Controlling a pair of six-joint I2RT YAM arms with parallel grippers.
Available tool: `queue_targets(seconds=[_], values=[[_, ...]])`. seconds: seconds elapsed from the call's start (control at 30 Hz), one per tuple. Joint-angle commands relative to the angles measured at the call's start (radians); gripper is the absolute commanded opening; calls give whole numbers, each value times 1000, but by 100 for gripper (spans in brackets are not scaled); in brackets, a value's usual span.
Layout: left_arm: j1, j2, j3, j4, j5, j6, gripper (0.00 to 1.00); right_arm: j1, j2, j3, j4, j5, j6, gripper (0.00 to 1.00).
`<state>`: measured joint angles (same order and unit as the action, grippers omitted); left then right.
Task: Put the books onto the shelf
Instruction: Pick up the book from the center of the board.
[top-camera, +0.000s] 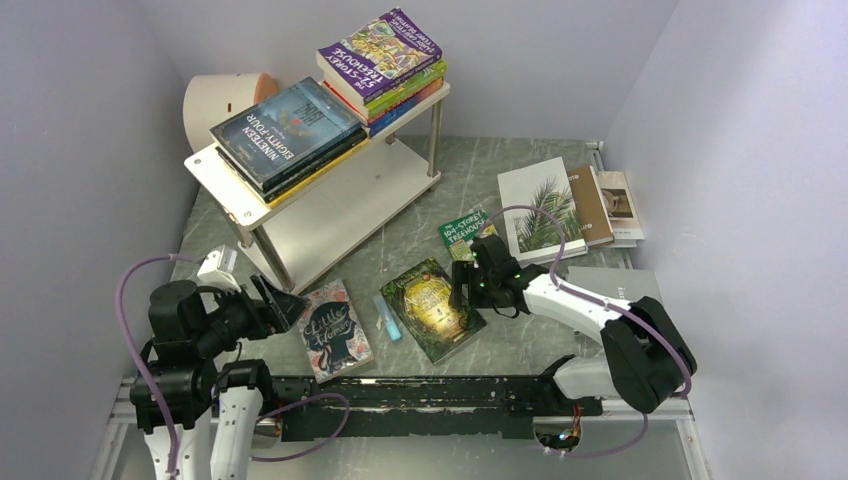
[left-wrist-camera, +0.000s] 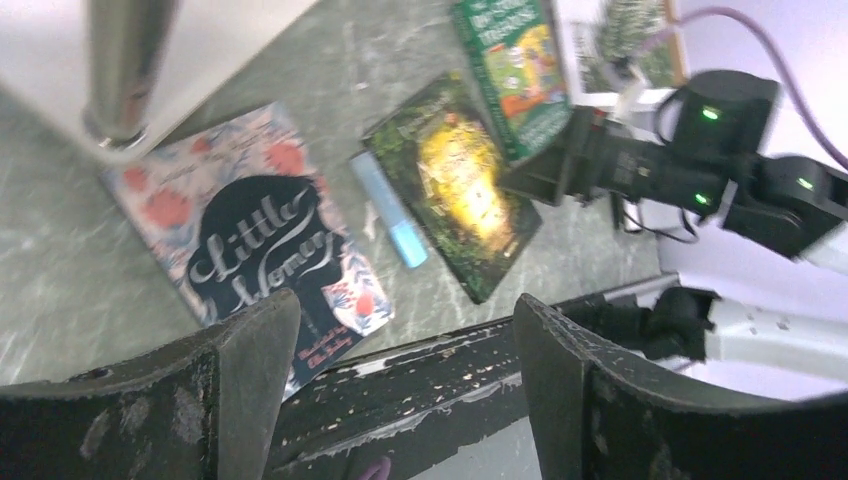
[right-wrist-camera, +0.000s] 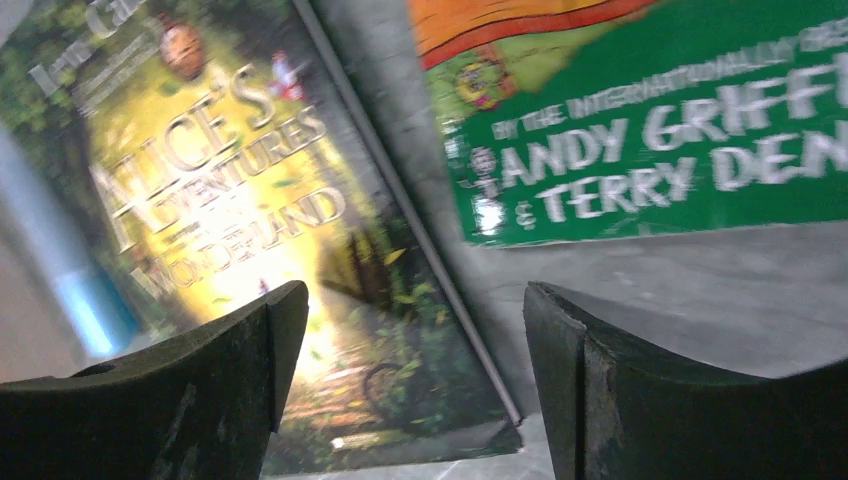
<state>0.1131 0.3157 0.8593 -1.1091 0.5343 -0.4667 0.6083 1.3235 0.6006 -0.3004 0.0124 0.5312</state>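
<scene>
The white two-tier shelf stands at the back left. Its top board carries two stacks of books, one topped by Nineteen Eighty-Four, the other by a purple Treehouse book. On the table lie the floral Little Women, the green-gold Alice book and a green Treehouse book. My left gripper hangs open just left of Little Women. My right gripper is open above the Alice book's right edge, holding nothing.
A small blue bar lies between Little Women and the Alice book. White and brown books lie fanned at the back right, with a grey one under my right arm. A white cylinder sits behind the shelf.
</scene>
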Motion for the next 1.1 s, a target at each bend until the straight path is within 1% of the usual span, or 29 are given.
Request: queue_targets(seconds=[0.0, 0.1, 0.23, 0.27, 0.3, 0.4, 0.5, 0.7, 0.77, 0.83, 1.07], values=[[12, -12, 45, 137, 249, 59, 83, -12, 29, -62, -21, -281, 0, 81], [6, -10, 73, 185, 299, 65, 84, -12, 35, -114, 32, -404, 35, 75], [-4, 12, 135, 212, 324, 77, 84, -13, -15, -178, 121, -469, 66, 63], [-6, 20, 153, 214, 317, 80, 84, -12, -24, -188, 141, -479, 68, 60], [-8, 28, 175, 212, 306, 85, 84, -13, -29, -198, 165, -494, 70, 54], [-8, 65, 252, 205, 255, 95, 84, -12, -28, -213, 252, -555, 90, 42], [-7, 111, 327, 204, 199, 103, 84, -12, -25, -219, 323, -600, 127, 35], [-12, 230, 527, 174, 52, 127, 84, -13, -52, -229, 461, -647, 218, 34], [-11, 256, 561, 185, 52, 129, 84, -12, -56, -232, 512, -653, 261, 35], [-11, 265, 576, 221, 52, 116, 84, -12, -58, -238, 563, -654, 295, 38], [-12, 292, 557, 415, 100, 24, 84, -12, -53, -293, 781, -681, 428, 39]])
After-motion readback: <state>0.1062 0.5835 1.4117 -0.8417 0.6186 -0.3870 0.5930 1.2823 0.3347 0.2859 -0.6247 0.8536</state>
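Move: About 5 cm back and 6 cm left of the open right fingers, some 2 cm lower, is the middle of the Alice book, its right edge just below them. The 104-Storey book lies about 8 cm ahead and 4 cm right of that hand; the blue marker is about 6 cm back and 16 cm left, Little Women about 9 cm back and 27 cm left. From the empty left hand, the Alice book is roughly 5 cm ahead, 27 cm right and 22 cm below. Sweeping low back and left about 9 cm, the right fingers close to under half open on the Alice book's right edge and push the book left. Then the right hand goes on left and up some 4 cm, having rolled its left side up about 40 degrees, front cover between the fingers. The empty left hand, open, rises about 20 cm, tilting up some 30 degrees. ##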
